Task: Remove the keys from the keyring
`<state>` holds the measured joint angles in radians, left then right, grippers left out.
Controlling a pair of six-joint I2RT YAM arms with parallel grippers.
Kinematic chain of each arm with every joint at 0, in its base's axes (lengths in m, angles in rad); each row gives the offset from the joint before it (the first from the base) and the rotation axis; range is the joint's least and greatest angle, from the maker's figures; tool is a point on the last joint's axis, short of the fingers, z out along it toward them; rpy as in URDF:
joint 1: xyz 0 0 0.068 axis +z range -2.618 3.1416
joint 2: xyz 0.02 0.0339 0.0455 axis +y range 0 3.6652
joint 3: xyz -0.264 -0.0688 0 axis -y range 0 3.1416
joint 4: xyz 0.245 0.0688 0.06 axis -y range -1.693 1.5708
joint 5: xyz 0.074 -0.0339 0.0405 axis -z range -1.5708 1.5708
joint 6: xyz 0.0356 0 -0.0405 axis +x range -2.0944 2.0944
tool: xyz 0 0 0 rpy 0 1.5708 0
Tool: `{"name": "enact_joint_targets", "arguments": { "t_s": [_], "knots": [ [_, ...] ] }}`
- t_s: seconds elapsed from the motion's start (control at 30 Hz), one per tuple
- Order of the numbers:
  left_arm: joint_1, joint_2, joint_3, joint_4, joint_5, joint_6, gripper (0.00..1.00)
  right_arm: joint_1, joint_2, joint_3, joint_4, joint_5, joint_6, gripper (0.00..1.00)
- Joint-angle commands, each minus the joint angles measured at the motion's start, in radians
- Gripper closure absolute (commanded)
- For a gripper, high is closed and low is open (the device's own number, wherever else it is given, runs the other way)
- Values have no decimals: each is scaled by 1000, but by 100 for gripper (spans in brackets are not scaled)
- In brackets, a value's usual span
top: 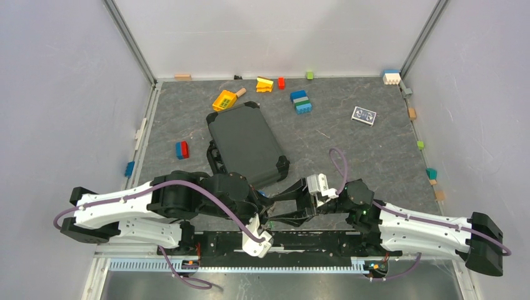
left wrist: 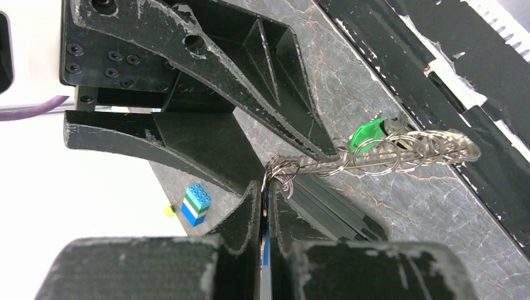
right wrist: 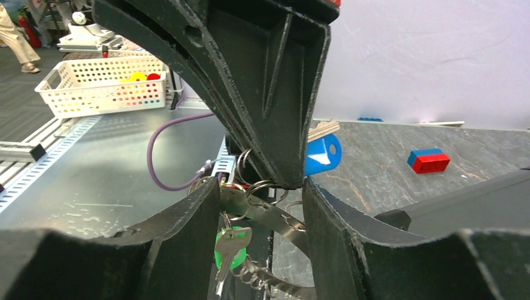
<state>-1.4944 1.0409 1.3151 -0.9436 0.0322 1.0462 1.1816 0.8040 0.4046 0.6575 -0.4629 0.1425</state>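
Observation:
The keyring [left wrist: 375,164] hangs edge-on between the two grippers high above the table's near edge, a thin metal band strung with many small rings. A green tag [left wrist: 364,134] and a silver key [right wrist: 236,240] dangle from it. My left gripper [left wrist: 267,187] is shut, with a blue strip pinched between its pads; the blue-headed key [right wrist: 322,156] pokes out beside its fingers [right wrist: 269,94]. My right gripper [right wrist: 261,187] stands open with the keyring band [right wrist: 281,219] running across the gap from one finger to the other. In the top view both grippers [top: 270,209] [top: 299,206] meet tip to tip.
A dark case [top: 247,144] lies just beyond the grippers. Toy bricks are scattered about: a blue-green stack [top: 301,102], a red-blue one [top: 182,149], yellow pieces [top: 224,100], and a card [top: 364,115]. The black base rail [top: 294,240] runs directly under the grippers.

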Motion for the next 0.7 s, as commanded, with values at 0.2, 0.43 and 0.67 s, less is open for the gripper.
{"name": "enact_joint_targets", "arguments": {
  "t_s": [0.2,0.43,0.67],
  "knots": [
    [-3,-11,50,45,4,60,98,0,15,-22,93,-68,37,51],
    [-3,-16,52,45,-7,63,98,0,8,-35,100,-74,41,60],
    [-3,-21,51,46,-21,62,98,0,9,-47,103,-76,47,68]
  ]
}}
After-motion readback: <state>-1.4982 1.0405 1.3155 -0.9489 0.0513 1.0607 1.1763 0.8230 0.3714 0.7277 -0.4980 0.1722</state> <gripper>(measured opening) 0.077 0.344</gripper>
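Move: The keyring hangs between the right gripper's open fingers, its middle some 5 cm below and 2 cm back of the right fingertips, and likewise 5 cm below and 3 cm back of the left. The green key dangles about 4 cm back of and 5 cm below the right hand, the blue key's head sits roughly 4 cm ahead, 2 cm left and 2 cm above, and the black case some 21 cm ahead, 8 cm left and 25 cm below. Keep the right gripper almost where it is, around the left fingertips, letting it ease back and down by only about 0.5 cm, and steadily narrow its fingers from just over half open to about a third around the keyring's metal band and small rings. Hold the left gripper shut on the blue key's bunch, nearly still. ##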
